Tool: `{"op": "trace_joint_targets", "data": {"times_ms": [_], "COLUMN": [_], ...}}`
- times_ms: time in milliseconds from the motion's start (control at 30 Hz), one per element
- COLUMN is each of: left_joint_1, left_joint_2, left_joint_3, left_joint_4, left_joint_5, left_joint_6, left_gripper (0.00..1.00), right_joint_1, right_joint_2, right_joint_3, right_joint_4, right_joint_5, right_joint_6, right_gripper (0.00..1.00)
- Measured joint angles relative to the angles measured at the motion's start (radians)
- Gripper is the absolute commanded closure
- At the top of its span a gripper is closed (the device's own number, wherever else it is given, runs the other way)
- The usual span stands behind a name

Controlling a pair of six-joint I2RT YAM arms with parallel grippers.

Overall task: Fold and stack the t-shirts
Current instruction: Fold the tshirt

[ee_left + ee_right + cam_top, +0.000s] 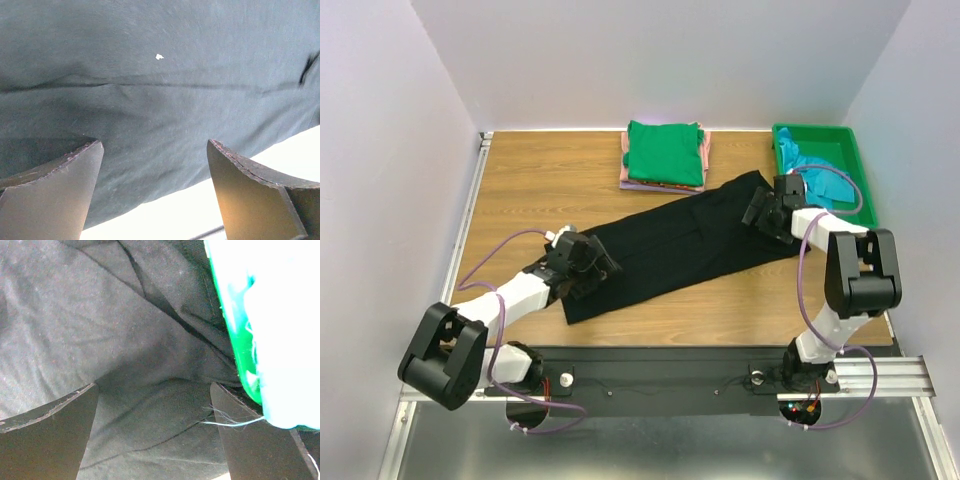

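A long black t-shirt lies folded into a strip slanting across the table. My left gripper hovers open over its near-left end; in the left wrist view the black cloth fills the frame between spread fingers, with a tiny light mark on it. My right gripper stands open over the far-right end, black cloth under its fingers. A folded green shirt tops a stack with pink and lilac shirts at the back. A teal shirt lies in the tray.
A rigid green tray sits at the back right, its rim close beside my right gripper. White walls enclose the table on three sides. Purple cables loop from both arms.
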Motion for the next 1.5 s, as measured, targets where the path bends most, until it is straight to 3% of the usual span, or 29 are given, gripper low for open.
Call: {"op": "trace_joint_targets", "data": {"times_ms": [200, 400, 767, 933, 1133, 1267, 1400, 1500], "left_joint_1": [-0.111, -0.185, -0.332, -0.370, -0.346, -0.202, -0.014, 0.082], "left_joint_2": [-0.014, -0.154, -0.206, -0.208, -0.259, -0.279, -0.304, -0.304], "left_joint_3": [-0.006, -0.080, -0.082, 0.005, 0.154, 0.188, 0.169, 0.137], "left_joint_4": [-0.035, -0.122, -0.226, -0.399, -0.530, -0.599, -0.605, -0.565], "left_joint_5": [0.016, 0.036, 0.053, -0.029, -0.209, -0.323, -0.373, -0.378], "left_joint_6": [-0.064, -0.150, -0.201, -0.203, -0.206, -0.192, -0.134, -0.094], "left_gripper": [0.02, 0.02, 0.02, 0.01, 0.02, 0.02, 0.02, 0.02], "right_joint_1": [-0.013, -0.009, 0.039, 0.040, 0.073, 0.227, 0.529, 0.800], "right_joint_2": [0.134, 0.205, 0.346, 0.325, 0.113, -0.132, -0.317, -0.310], "right_joint_3": [0.157, 0.244, 0.435, 0.426, 0.335, 0.237, 0.128, 0.100], "right_joint_4": [-0.007, 0.007, 0.007, -0.008, -0.091, -0.104, -0.088, -0.089], "right_joint_5": [-0.123, -0.239, -0.186, -0.186, -0.173, -0.124, -0.048, 0.032], "right_joint_6": [-0.147, -0.195, -0.172, -0.182, -0.208, -0.203, -0.154, -0.112], "right_gripper": [0.00, 0.00, 0.00, 0.00, 0.00, 0.00, 0.00, 0.00]}}
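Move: Both open grippers already rest on the black t-shirt, a flat strip slanting from near left to far right. Its middle lies about 17 cm right and 7 cm ahead of the left hand, and about 21 cm left and 8 cm back of the right hand. From the right hand, the green bin's middle is roughly 16 cm right and 10 cm ahead, and the folded stack 26 cm left and 16 cm ahead. Dragging in opposite directions with fingers wide open, the left hand keeps pressing the t-shirt's near end and draws it back about 13 cm and a little right, while the right pushes the far end forward past the bin, then slightly left. Both then lift off: the left goes up, forward and left; the right rises about 15 cm and swings left and back over the shirt, turning counter-clockwise. ##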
